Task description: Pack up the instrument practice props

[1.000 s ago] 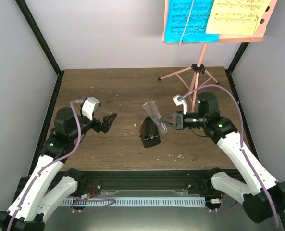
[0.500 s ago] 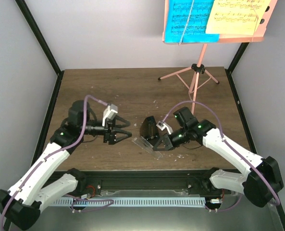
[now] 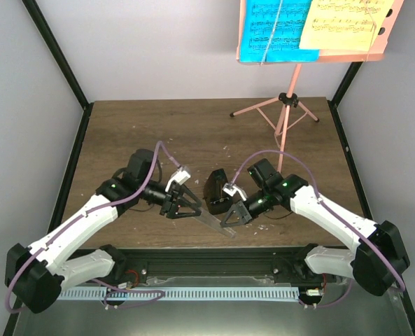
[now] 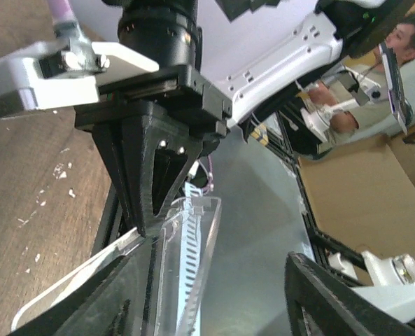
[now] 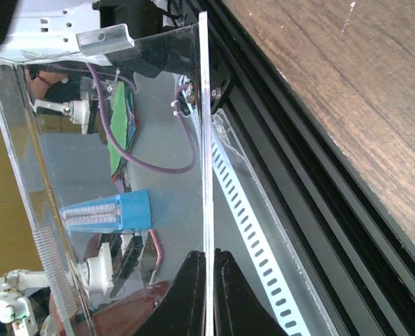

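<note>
The small black metronome (image 3: 214, 190) stands at mid-table. Its clear plastic cover (image 3: 214, 222) hangs tilted just in front of it, above the table's near edge. My right gripper (image 3: 229, 218) is shut on one thin wall of that cover (image 5: 123, 105), pinching it edge-on between the fingertips (image 5: 193, 294). My left gripper (image 3: 193, 208) is open around the cover's (image 4: 190, 252) other end, with one finger against it and the other finger (image 4: 333, 301) well apart. The pink music stand (image 3: 285, 105) stands at the back right, with a cyan page (image 3: 273, 28) and a pale-yellow page (image 3: 343, 24) on its desk.
A black rail (image 3: 214, 262) and a white slotted cable duct (image 3: 214, 290) run along the table's near edge, below the cover. Black frame posts (image 3: 57, 56) rise at the back corners. The stand's tripod legs (image 3: 263, 106) spread over the back right of the table.
My right gripper swung the clear cover down from above the metronome to the front edge. My left arm moved right to it and its jaws narrowed around the cover.
</note>
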`<state>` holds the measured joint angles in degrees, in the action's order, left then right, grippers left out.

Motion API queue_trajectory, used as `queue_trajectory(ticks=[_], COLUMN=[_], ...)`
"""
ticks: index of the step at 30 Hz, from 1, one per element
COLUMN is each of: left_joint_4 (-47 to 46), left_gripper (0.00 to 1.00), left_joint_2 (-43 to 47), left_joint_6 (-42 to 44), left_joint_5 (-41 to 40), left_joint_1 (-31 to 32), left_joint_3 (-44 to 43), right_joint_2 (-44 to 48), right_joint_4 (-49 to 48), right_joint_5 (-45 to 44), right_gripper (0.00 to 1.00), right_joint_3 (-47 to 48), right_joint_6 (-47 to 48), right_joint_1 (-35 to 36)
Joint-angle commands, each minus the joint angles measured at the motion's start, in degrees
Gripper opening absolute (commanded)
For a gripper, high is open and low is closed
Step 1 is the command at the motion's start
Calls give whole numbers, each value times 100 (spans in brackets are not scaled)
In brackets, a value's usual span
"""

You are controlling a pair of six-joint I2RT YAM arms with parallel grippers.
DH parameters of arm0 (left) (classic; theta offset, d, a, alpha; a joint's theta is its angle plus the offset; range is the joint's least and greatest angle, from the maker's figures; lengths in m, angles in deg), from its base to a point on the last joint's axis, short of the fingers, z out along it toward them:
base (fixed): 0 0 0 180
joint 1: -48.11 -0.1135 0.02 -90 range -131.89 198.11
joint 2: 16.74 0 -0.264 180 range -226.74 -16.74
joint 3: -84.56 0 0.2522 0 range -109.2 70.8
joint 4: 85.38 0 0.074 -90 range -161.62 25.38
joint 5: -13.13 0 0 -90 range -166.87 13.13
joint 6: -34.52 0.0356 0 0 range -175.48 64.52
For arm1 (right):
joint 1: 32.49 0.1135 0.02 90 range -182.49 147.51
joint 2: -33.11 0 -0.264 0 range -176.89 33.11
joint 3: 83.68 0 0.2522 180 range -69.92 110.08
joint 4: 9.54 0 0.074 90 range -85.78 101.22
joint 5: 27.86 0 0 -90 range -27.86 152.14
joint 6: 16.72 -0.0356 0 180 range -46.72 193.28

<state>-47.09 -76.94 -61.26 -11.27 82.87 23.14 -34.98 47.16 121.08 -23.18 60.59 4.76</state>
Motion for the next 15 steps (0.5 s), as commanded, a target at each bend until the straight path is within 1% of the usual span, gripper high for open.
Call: queue_trajectory(ticks=[1, 3, 5, 7, 9, 15], left_joint_4=[74, 78, 90, 158, 260, 448], left_gripper=[53, 47, 38, 33, 30, 24], left_joint_2=[-218, -294, -351, -413, -471, -570], left_joint_6=[270, 309, 327, 379, 462, 596], left_joint_5=[278, 289, 363, 414, 401, 338], left_joint_1=[96, 107, 148, 212, 257, 360], left_joint_3=[98, 115, 125, 115, 79, 62], right_joint_2=[-33, -75, -110, -132, -153, -228], right_joint_4=[99, 169, 213, 219, 230, 311], right_joint_5=[371, 409, 383, 311, 286, 276], right_gripper=[1, 1, 1, 1, 1, 1], right_joint_3=[23, 54, 92, 128, 141, 241], right_joint_6=[219, 280, 311, 303, 315, 362], right_joint_1=[87, 89, 91, 89, 86, 89])
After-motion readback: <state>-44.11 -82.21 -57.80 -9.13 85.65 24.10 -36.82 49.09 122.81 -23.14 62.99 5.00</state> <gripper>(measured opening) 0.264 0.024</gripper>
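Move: My right hand still holds the clear cover pinched by one wall; the cover's middle lies about 3 cm to its left and 1 cm back, at much the same height. From my left hand the cover's middle is roughly 5 cm to the right, 2 cm back and 5 cm below, with the right gripper's tips some 8 cm right, 2 cm back and 8 cm below. The metronome stands about 9 cm ahead of my left hand, 5 cm right and 18 cm lower. I sink my left hand about 3 cm and ease it back a little towards the clear cover, fingers pointing right, while closing them from over half open to about a quarter, narrowing around the cover's free end; whether the pads touch can't be seen. My right hand keeps its pinch on the cover's wall and holds nearly still. ##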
